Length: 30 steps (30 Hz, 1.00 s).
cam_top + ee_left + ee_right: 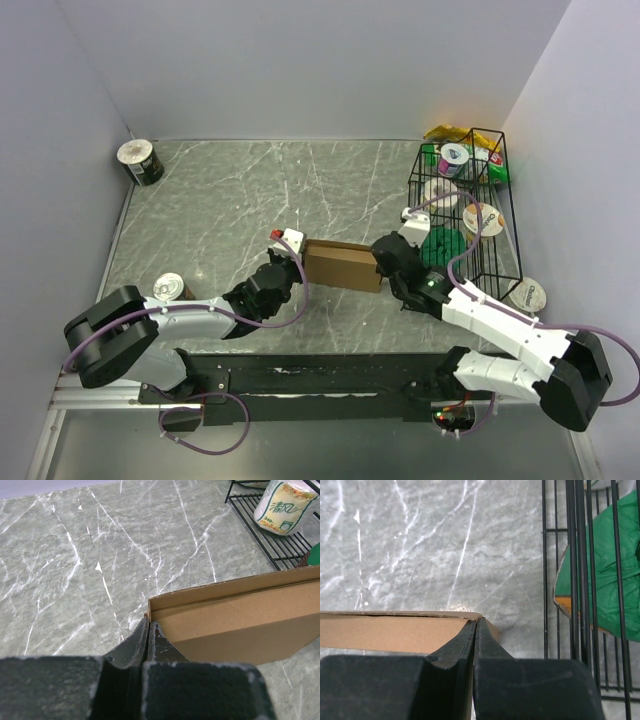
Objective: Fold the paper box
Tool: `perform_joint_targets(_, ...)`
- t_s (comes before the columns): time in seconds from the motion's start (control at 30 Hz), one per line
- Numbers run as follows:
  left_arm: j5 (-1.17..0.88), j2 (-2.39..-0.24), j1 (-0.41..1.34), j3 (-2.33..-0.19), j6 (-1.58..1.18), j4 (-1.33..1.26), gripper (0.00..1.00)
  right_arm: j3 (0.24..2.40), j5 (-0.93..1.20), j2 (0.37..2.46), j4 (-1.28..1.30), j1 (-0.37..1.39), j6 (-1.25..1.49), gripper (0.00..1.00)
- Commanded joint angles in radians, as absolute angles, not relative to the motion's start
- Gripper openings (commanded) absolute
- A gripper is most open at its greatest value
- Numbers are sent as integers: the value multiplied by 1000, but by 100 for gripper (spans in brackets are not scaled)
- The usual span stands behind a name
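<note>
The paper box [342, 265] is a thin brown cardboard box held up above the marble table between both arms. My left gripper [297, 262] is at its left end. In the left wrist view the left gripper [149, 625] is shut, its tips pinching the end wall at the corner of the paper box [235, 620], whose top is open. My right gripper [383, 262] is at the right end. The right wrist view shows the right gripper [476, 622] shut on the right end wall of the paper box [385, 632].
A black wire basket [500, 215] with cups and green packets stands just right of the box, its wires [577, 555] close beside the right gripper. One can [140, 162] stands at the back left, another [168, 288] by the left arm. A cup [527, 296] sits at the right.
</note>
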<state>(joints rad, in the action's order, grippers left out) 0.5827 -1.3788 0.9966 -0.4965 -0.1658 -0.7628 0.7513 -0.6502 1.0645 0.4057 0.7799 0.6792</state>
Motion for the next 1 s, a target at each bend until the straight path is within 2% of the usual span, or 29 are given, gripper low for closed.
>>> perform_joint_targets(0.0,491,-1382,1023,-505,-201,-670,1,660,-607,1057,331,830,678,0)
perform_joint_targets(0.4,456,-1338,1023,-525,-245,-615,1,603,-775,1077,368,951,727,0)
perform_joint_targets(0.47,453,-1315,1023,-535,-247,-595,4,609,-787,1088,408,957,755,0)
perform_joint_targets(0.67,439,-1238,1023,-572,-218,-482,36,630,-819,1083,449,969,767,0)
perform_joint_targets(0.7,433,-1224,1022,-569,-210,-474,46,634,-822,1081,452,969,764,0)
perform_joint_targets(0.77,404,-1181,1013,-560,-193,-446,60,634,-822,1071,453,973,756,0)
perform_joint_targets(0.9,298,-1105,947,-551,-198,-373,78,635,-815,1055,460,969,741,0)
perform_joint_targets(0.97,180,-1045,878,-545,-201,-338,88,640,-811,1054,465,969,738,0)
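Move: Both hands already pinch the paper box at its ends: its middle lies about 9 cm to the right of the left hand, level with it and some 3 cm lower. From the right hand the box's middle is roughly 8 cm to the left, level fore and aft, about 3 cm lower. The green bag in the wire rack sits about 14 cm to the right of the right hand, 4 cm farther out and some 5 cm lower. Left opens off the box's left end, backing some 3 cm, then rising; right keeps its pinch, easing back. ##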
